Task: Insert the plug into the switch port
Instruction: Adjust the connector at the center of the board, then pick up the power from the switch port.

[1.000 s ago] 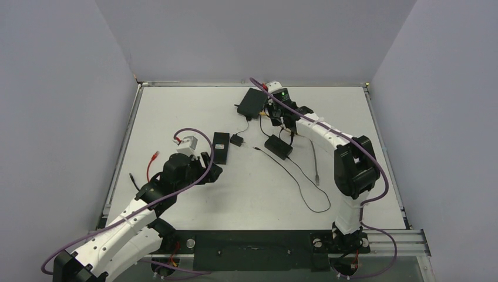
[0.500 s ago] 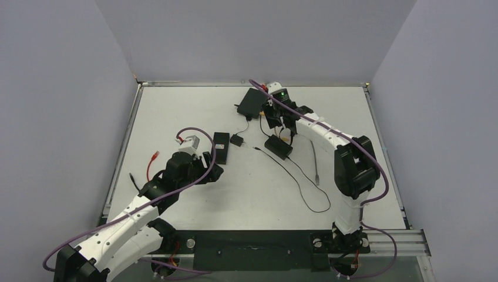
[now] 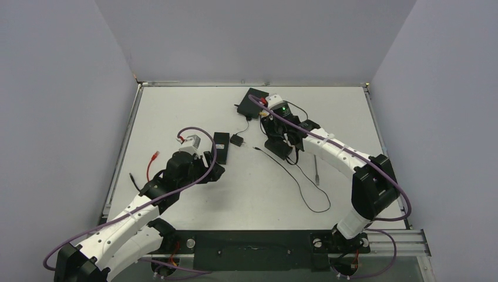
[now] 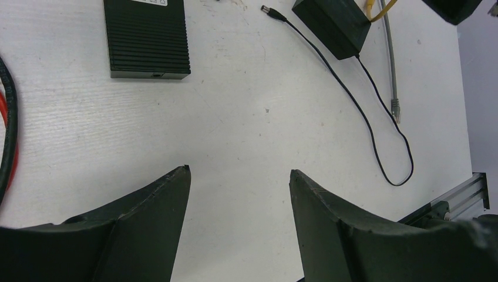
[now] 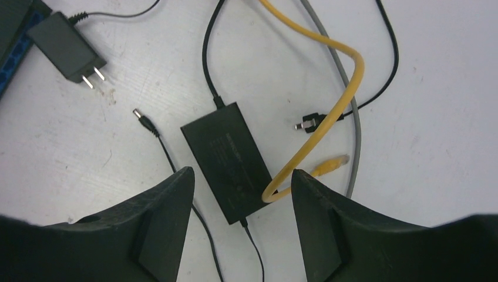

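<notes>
The black switch [image 3: 252, 101] lies at the back of the table; the right wrist view does not show it. A yellow cable [image 5: 346, 76] loops loose on the table and ends in its yellow plug [image 5: 332, 164], which lies flat beside a grey cable. My right gripper [image 5: 242, 170] hangs open above the cable's loop and a black power brick [image 5: 229, 167], gripping nothing. It hovers just in front of the switch in the top view [image 3: 282, 136]. My left gripper [image 4: 239, 170] stands open over bare table, far from the plug.
A flat black box [image 3: 221, 147] lies ahead of the left gripper. A small wall adapter [image 5: 64, 50] and a barrel connector [image 5: 141, 116] lie left of the brick. A black-ended connector [image 5: 308, 121] rests by the yellow loop. The grey cable [image 3: 316, 164] and a thin black lead trail toward the near edge.
My right gripper has gone from shut to open and drawn back from the switch toward the power brick. The left arm has shifted only slightly.
</notes>
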You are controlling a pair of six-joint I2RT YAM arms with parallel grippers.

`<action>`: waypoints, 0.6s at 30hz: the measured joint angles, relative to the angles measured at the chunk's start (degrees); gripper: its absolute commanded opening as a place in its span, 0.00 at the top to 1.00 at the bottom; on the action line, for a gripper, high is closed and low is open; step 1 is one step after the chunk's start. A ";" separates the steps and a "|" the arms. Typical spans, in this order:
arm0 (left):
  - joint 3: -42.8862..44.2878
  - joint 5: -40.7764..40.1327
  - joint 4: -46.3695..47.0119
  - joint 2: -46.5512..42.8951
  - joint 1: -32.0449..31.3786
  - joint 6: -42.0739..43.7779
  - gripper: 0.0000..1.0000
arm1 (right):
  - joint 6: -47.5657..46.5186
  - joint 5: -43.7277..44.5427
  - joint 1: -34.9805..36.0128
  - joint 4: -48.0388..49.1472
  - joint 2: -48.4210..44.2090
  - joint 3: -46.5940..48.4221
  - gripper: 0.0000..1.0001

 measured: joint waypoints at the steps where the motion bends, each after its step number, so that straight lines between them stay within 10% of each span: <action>1: -0.07 0.00 0.09 0.00 0.00 0.00 0.40 | 0.07 0.22 0.26 -0.42 -0.83 -0.96 0.42; 18: -1.03 -0.07 0.42 -2.05 0.70 0.00 0.40 | -4.07 -1.42 9.22 -3.82 -5.44 -4.44 0.42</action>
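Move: The barrel connector near the middle of the board lies about 7 cm to the right gripper's left, roughly level with it fore and aft, and some 13 cm below. The power brick sits almost underneath, about 3 cm to the right and 1 cm back. The small charger is about 4 cm ahead and 17 cm left, and the black switch box some 23 cm left, level. From the left gripper the connector is about 14 cm ahead and 16 cm right. Swing the empty right gripper back about 7 cm over the power brick, starting almost straight back and then bringing in 3 to 4 cm to the left, so it comes in behind the barrel connector. Keep its height and the open fingers as they are, turning the hand some 15 degrees counter-clockwise on the way. Touch nothing. ##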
